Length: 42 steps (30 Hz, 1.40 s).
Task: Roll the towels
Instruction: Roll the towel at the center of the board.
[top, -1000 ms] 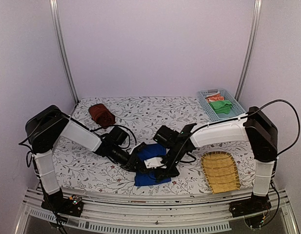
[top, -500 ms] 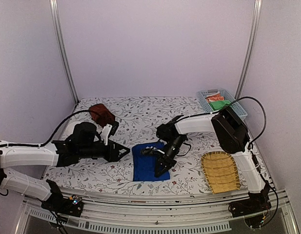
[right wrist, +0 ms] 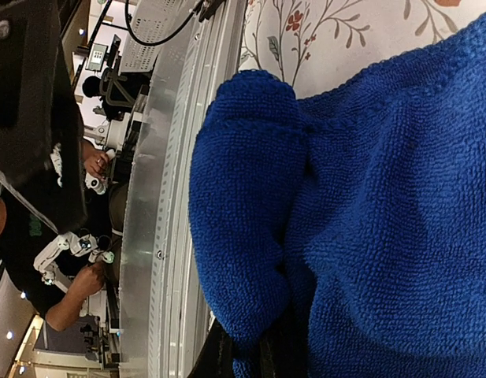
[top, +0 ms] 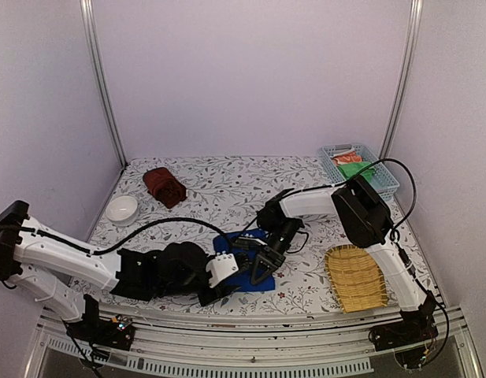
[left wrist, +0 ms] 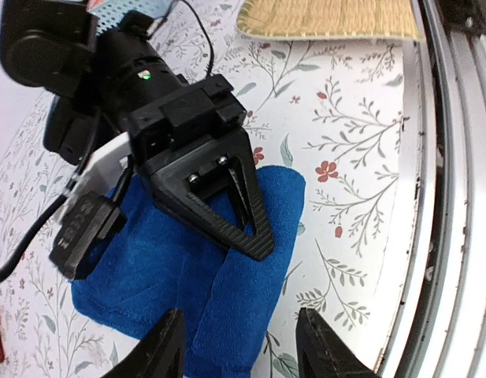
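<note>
The royal blue towel (top: 227, 246) lies flat near the table's front edge, and in the left wrist view this blue towel (left wrist: 187, 276) shows a fold along its near side. My right gripper (top: 262, 266) is shut on a bunched fold of the towel (right wrist: 250, 197), with its fingers (right wrist: 217, 356) just showing at the bottom. My left gripper (left wrist: 243, 350) stands open low over the towel's near corner, one fingertip over the cloth and one over the table, close to the right gripper (left wrist: 227, 205). The reddish-brown towel (top: 164, 187) sits bundled at the back left.
A white bowl (top: 122, 209) stands at the left. A woven tray (top: 354, 276) lies at the front right. A blue plastic basket (top: 367, 157) at the back right holds green and orange-red cloths. The metal rail (left wrist: 455, 197) runs along the table's front edge.
My left arm has let go of the blue towel, drawn back left, then swung low along the front edge, with its jaws now open at the towel's near corner. The right gripper stays on the towel.
</note>
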Each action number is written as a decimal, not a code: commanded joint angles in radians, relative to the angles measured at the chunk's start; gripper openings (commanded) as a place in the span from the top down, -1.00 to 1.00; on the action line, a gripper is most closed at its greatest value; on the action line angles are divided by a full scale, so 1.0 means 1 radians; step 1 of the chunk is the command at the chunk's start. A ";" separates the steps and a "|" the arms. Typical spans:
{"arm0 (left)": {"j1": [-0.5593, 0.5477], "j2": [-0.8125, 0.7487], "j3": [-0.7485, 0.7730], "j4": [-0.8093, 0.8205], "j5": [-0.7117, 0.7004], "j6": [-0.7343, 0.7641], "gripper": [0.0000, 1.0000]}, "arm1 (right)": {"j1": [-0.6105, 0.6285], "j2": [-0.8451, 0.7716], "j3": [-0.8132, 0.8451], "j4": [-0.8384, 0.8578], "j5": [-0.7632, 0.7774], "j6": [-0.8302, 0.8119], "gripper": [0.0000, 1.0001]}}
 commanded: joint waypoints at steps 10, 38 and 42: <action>-0.024 0.249 0.152 -0.106 -0.027 0.289 -0.03 | -0.005 0.075 -0.023 0.009 0.135 -0.006 0.91; 0.024 0.475 0.372 -0.410 0.123 0.080 0.82 | -0.125 -0.325 -0.034 -0.019 0.156 0.015 0.27; 0.101 0.498 0.426 -0.455 0.426 -0.045 0.85 | -0.170 -0.526 -0.105 0.107 0.222 0.119 0.26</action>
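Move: The blue towel's rolled near edge lies about 8 cm below the half-open left hand, some 2 cm ahead and 3 cm to its right; the towel's flat part is about 9 cm ahead and 1 cm right. The right hand still grips the roll between its fingers, with the wicker tray about 25 cm to its right, level with it fore and aft and a centimetre lower. Left sinks about 8 cm, pinches the towel's roll; right then lets go and rises forward some 10 cm. ##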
